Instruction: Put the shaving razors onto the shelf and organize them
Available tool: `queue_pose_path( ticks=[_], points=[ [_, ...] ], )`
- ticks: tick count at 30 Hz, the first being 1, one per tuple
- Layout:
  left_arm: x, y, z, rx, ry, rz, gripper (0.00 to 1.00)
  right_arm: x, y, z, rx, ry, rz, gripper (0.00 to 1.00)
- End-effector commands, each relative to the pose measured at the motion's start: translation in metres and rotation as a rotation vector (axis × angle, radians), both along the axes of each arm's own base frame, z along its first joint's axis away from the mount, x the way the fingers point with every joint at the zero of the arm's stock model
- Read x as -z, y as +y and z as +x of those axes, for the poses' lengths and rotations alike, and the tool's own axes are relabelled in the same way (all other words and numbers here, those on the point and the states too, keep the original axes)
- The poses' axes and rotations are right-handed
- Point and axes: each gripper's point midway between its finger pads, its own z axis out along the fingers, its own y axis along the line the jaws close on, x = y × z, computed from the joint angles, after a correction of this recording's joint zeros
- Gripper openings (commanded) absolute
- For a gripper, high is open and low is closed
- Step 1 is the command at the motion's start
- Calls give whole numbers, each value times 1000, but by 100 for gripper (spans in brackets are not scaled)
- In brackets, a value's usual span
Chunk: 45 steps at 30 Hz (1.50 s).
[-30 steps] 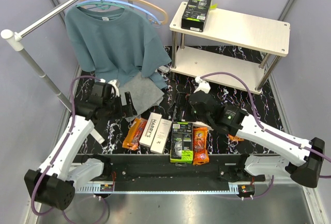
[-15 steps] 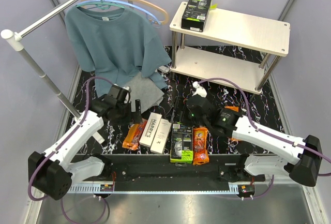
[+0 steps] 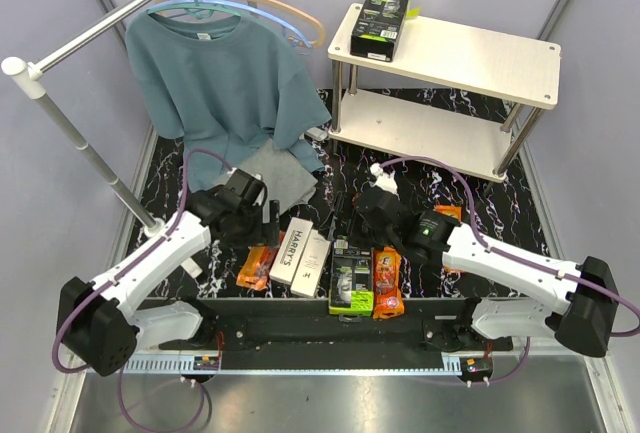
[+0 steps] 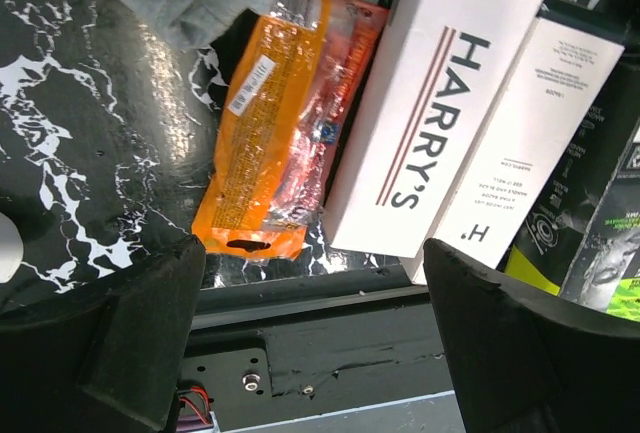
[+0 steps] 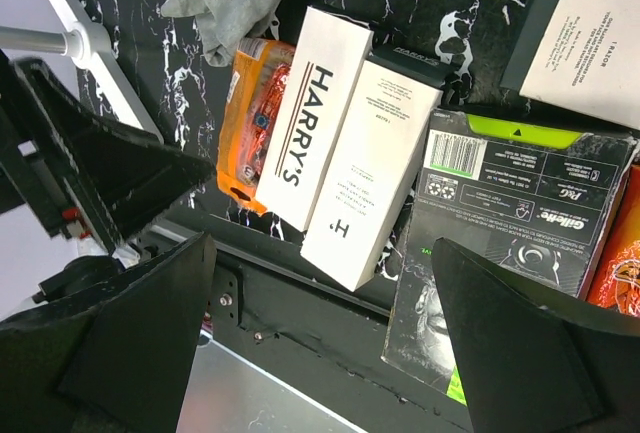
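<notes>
The shelf [image 3: 470, 55] stands at the back right with one black-and-lime box [image 3: 382, 20] on its top board. On the table near the front lie an orange blister pack [image 3: 258, 253], two white HARRY'S boxes [image 3: 291, 251], a black-and-lime box [image 3: 352, 273] and another orange pack [image 3: 387, 278]. A third orange pack [image 3: 450, 215] is partly hidden by the right arm. My left gripper [image 3: 271, 217] is open and empty above the orange pack [image 4: 270, 123] and HARRY'S box [image 4: 430, 103]. My right gripper [image 3: 347, 227] is open and empty over the white boxes [image 5: 330, 143] and the black-and-lime box [image 5: 510, 223].
A folded grey cloth [image 3: 275, 178] lies behind the packs. A teal shirt [image 3: 220, 73] hangs from the metal rail [image 3: 90, 38] at the back left. A white box with a dark end [image 5: 590, 43] lies behind the black-and-lime box. The black base rail [image 3: 330, 318] runs along the front.
My left gripper has moved right and nearer, toward the orange pack and HARRY'S boxes. My right gripper has moved lower over the row of packs. Both stay open; no pack has moved.
</notes>
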Motion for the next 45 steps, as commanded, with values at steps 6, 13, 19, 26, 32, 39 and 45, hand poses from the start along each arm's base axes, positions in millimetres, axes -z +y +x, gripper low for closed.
queue_pose_path(
  ticks=[6,13,19,26,32,39,45],
  points=[
    [-21,-67,2,124,-56,-106,94,18,-7,-3,61,68,-40,100],
    [-23,-132,-11,224,-4,-298,95,45,-33,-17,141,169,-127,100],
    [-33,-167,-26,255,27,-535,95,45,-65,-31,225,187,-95,97],
    [-18,-179,-36,257,82,-541,95,62,-80,-46,251,248,-96,89],
    [0,-189,-39,231,146,-544,94,74,-66,-50,210,284,-76,83],
    [22,-197,-42,196,196,-527,94,91,-56,-55,186,325,-51,80],
    [33,-203,-46,188,231,-525,94,102,-48,-53,179,337,-31,79]
  ],
)
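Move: The black-and-green razor box lies about 21 cm right of the left hand, 8 cm back and 8 cm below it; from the right hand it is some 3 cm right, 6 cm back and 13 cm down. Beside it, the plain white box lies about 10 cm right and 6 cm back of the left hand, and the orange razor pack roughly 12 cm right and 8 cm back of the right hand. Rightwards, the left hand sweeps nearly 19 cm with fingers wide open, across the white boxes to the black-and-green box, easing back a little, rolling so its fingers slant right, and dipping only at the end. The right hand sinks about 11 cm, drawing right and back towards the box's right edge; its fingers tip steeper and narrow slightly without shutting. No contact can be made out. ##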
